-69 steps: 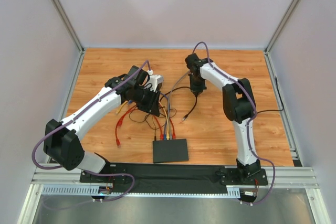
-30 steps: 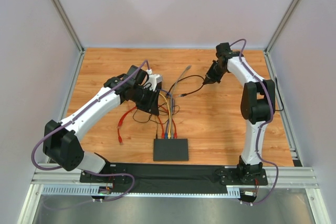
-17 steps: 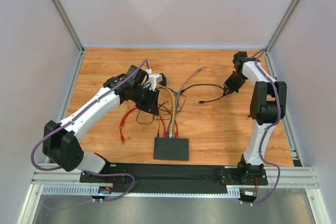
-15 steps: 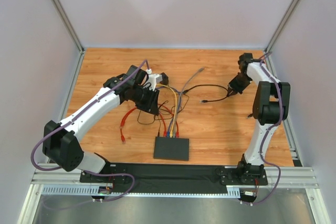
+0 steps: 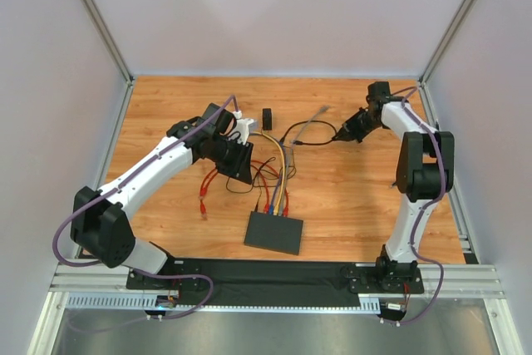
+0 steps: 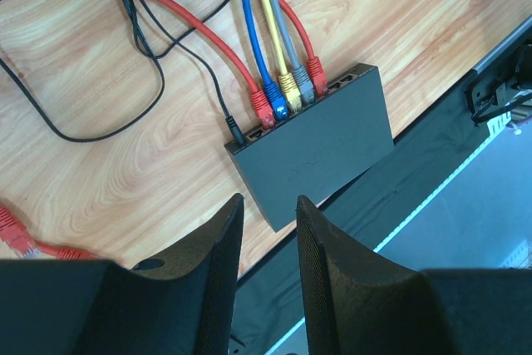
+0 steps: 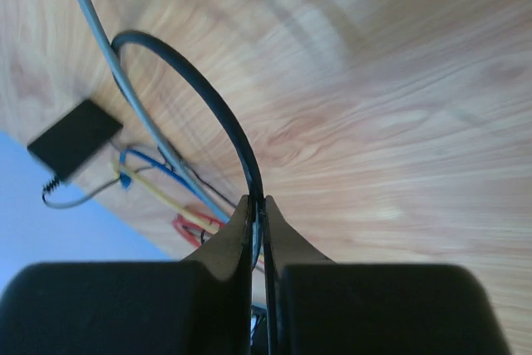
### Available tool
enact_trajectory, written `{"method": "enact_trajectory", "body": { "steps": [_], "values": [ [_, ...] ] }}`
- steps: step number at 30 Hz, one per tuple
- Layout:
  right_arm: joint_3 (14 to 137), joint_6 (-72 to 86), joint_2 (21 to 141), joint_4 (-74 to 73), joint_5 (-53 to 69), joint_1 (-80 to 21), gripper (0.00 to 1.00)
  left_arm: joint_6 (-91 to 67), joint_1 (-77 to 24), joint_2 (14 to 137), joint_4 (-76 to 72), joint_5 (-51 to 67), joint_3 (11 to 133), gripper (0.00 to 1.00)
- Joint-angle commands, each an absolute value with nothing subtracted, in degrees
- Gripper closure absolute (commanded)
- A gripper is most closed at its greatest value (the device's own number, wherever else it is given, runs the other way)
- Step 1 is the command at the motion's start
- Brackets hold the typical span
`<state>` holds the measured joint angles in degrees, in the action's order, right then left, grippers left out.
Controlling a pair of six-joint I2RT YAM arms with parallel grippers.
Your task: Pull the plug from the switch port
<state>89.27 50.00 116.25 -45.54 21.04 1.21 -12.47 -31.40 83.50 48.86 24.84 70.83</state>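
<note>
The switch (image 5: 274,233) (image 6: 320,151) is a flat black box lying near the table's front edge. Red, blue, yellow and grey plugs (image 6: 287,93) sit in a row in its ports, and a thin black plug (image 6: 235,129) is in its left end. My left gripper (image 5: 243,170) (image 6: 266,201) hangs above and behind the switch, open, with nothing between its fingers. At the back right, my right gripper (image 5: 339,136) (image 7: 258,205) is shut on a thick black cable (image 7: 204,93) that arcs away over the wood.
A small black block (image 5: 268,116) (image 7: 75,139) stands at the back centre. A loose red cable (image 5: 204,197) lies to the left of the switch, and a grey cable end (image 5: 320,111) points to the back. A black mat (image 5: 274,276) and a rail run along the front edge.
My right gripper swung out to the far right with the black cable, then came back a little to the left. The switch turned slightly. The left arm held still.
</note>
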Motion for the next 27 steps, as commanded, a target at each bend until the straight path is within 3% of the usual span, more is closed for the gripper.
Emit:
{"method": "enact_trajectory", "body": {
  "steps": [1,5,11,21,26,27],
  "values": [
    [84.7,57.1,112.3,-38.7,31.4,0.4,1.00,-11.6,-31.1,83.4,48.4,26.0,72.2,0.60],
    [82.2,64.0,110.7,-31.2,37.1,1.5,1.00,-11.8,-31.1,83.8,48.3,26.3,72.4,0.60],
    [87.4,65.7,111.3,-31.8,38.0,2.3,1.00,-12.0,-31.1,83.9,48.2,26.5,72.5,0.60],
    [74.6,81.9,104.7,-10.0,44.6,5.6,1.00,-12.5,-31.0,82.9,47.9,25.4,71.5,0.60],
    [76.1,74.0,102.6,-15.4,39.1,10.3,1.00,-12.8,-31.0,82.9,47.5,25.7,71.1,0.60],
    [78.6,67.1,103.3,-22.9,37.2,10.8,1.00,-12.9,-31.0,83.0,47.3,25.8,71.0,0.60]
  ]
}}
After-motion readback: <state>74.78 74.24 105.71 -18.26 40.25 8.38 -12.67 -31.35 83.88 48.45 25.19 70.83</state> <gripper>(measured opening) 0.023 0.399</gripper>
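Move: The right hand already pinches the black cable shut between its fingers. Where the cable crosses the grey cable lies about 14 cm to its left, 2 cm ahead and 6 cm below; the black cable's free plug is about 10 cm left, 1 cm ahead and 5 cm below. The grey cable's loose plug lies some 14 cm ahead, 2 cm left. From the idle left hand, the crossing is roughly 21 cm ahead, 10 cm right and 14 cm below. Upward, mostly: after a small swing about 3 cm left and slightly back, the right hand climbs some 8 cm while working forward to about 3 cm beyond its start, then slips back right as it goes on rising. It keeps its pinch on the black cable, drawing it up and away from the crossing, and tilts about 30 degrees so the fingers point more to the left. ##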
